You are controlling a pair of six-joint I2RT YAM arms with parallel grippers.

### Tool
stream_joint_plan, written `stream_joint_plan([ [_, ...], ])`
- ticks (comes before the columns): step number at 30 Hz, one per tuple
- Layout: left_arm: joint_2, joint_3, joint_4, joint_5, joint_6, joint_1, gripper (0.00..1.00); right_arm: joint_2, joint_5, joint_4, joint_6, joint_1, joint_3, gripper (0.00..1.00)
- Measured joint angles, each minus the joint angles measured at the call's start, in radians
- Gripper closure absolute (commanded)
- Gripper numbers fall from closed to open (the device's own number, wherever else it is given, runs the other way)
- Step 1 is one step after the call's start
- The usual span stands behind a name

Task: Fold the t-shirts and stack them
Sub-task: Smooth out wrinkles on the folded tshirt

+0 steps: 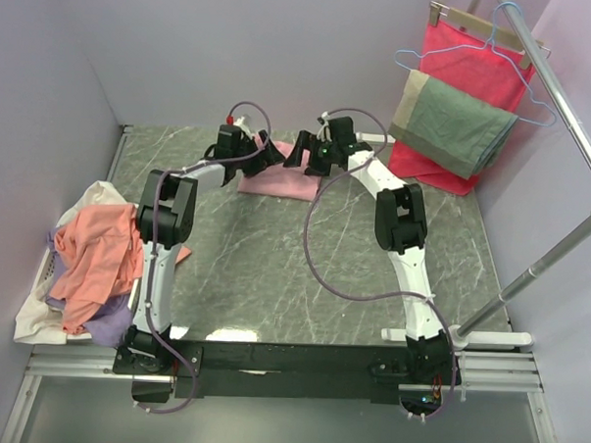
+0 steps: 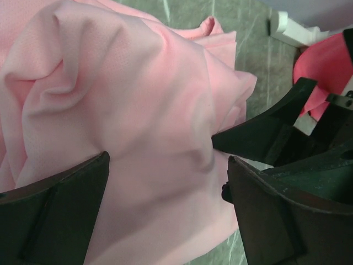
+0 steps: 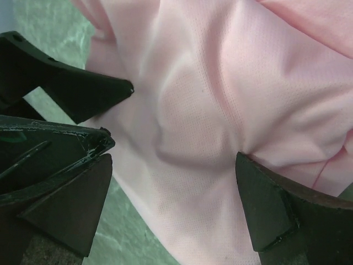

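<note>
A light pink t-shirt (image 1: 278, 181) lies bunched at the far middle of the green marble table (image 1: 303, 271). Both grippers hover over it, tips nearly meeting. My left gripper (image 1: 275, 158) (image 2: 168, 204) is open, with pink cloth (image 2: 127, 110) spread below its wide jaws. My right gripper (image 1: 300, 153) (image 3: 174, 204) is open too, straddling the pink t-shirt (image 3: 231, 83); one of its fingertips (image 3: 259, 176) presses into a fold. Each wrist view shows the other gripper's black finger close by. More t-shirts, salmon-orange (image 1: 98, 257), white and lilac (image 1: 110, 321), lie heaped at the left edge.
A red cloth (image 1: 474, 58) on a wooden clip hanger and a grey-green and beige cloth (image 1: 455, 121) hang from a metal rack (image 1: 565, 116) at the back right. A white basket (image 1: 34, 318) sits under the left pile. Lilac walls close in the table.
</note>
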Motion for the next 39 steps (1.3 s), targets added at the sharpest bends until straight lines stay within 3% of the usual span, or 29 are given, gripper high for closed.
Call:
stream_joint_plan([
  [4, -0.114, -0.181, 0.034, -0.055, -0.012, -0.023, 0.06, -0.117, 0.035, 0.020, -0.041, 0.027, -0.190, 0.00],
  [12, -0.480, -0.660, 0.029, -0.157, -0.055, -0.142, 0.06, -0.583, 0.166, 0.131, -0.085, 0.198, -0.900, 0.00],
  [15, -0.667, -0.838, -0.049, -0.214, -0.088, -0.233, 0.03, -0.793, 0.196, 0.143, -0.072, 0.283, -1.167, 0.00],
  [19, -0.904, -0.959, -0.214, -0.311, -0.118, -0.362, 0.01, -1.054, 0.257, 0.072, -0.043, 0.320, -1.398, 0.00],
  [23, -1.086, -0.963, -0.291, -0.422, -0.112, -0.380, 0.00, -1.273, 0.375, -0.009, -0.021, 0.301, -1.451, 0.00],
  [27, -1.093, -0.912, -0.287, -0.528, -0.058, -0.372, 0.01, -1.376, 0.453, 0.003, -0.011, 0.279, -1.454, 0.00],
  [35, -0.845, -0.864, -0.210, -0.589, 0.072, -0.372, 0.01, -1.233, 0.441, 0.105, 0.002, 0.172, -1.495, 0.00],
  [39, -0.792, -0.864, -0.177, -0.588, 0.112, -0.370, 0.01, -1.156, 0.423, 0.154, 0.003, 0.157, -1.493, 0.01],
])
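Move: Both open grippers rest on the far part of the folded pink t-shirt. Its middle lies about 6 cm back and 2 cm to the right of the left hand, some 6 cm back and 3 cm to the left of the right hand, and 2 cm below both. A white rail end lies about 5 cm ahead and 17 cm right of the right hand; the clothes heap is roughly 35 cm back and 33 cm left of the left hand. Back towards the bases both arms sweep quickly and low, some 30 cm, their open fingertips dragging the folded shirt over the table, the right hand veering right late on. Both then lift about 7 cm, ease forward roughly 5 cm and lower again over the shirt's far corners, the palms rolling outer side up by 20 to 30 degrees; fresh contact can't be seen. ##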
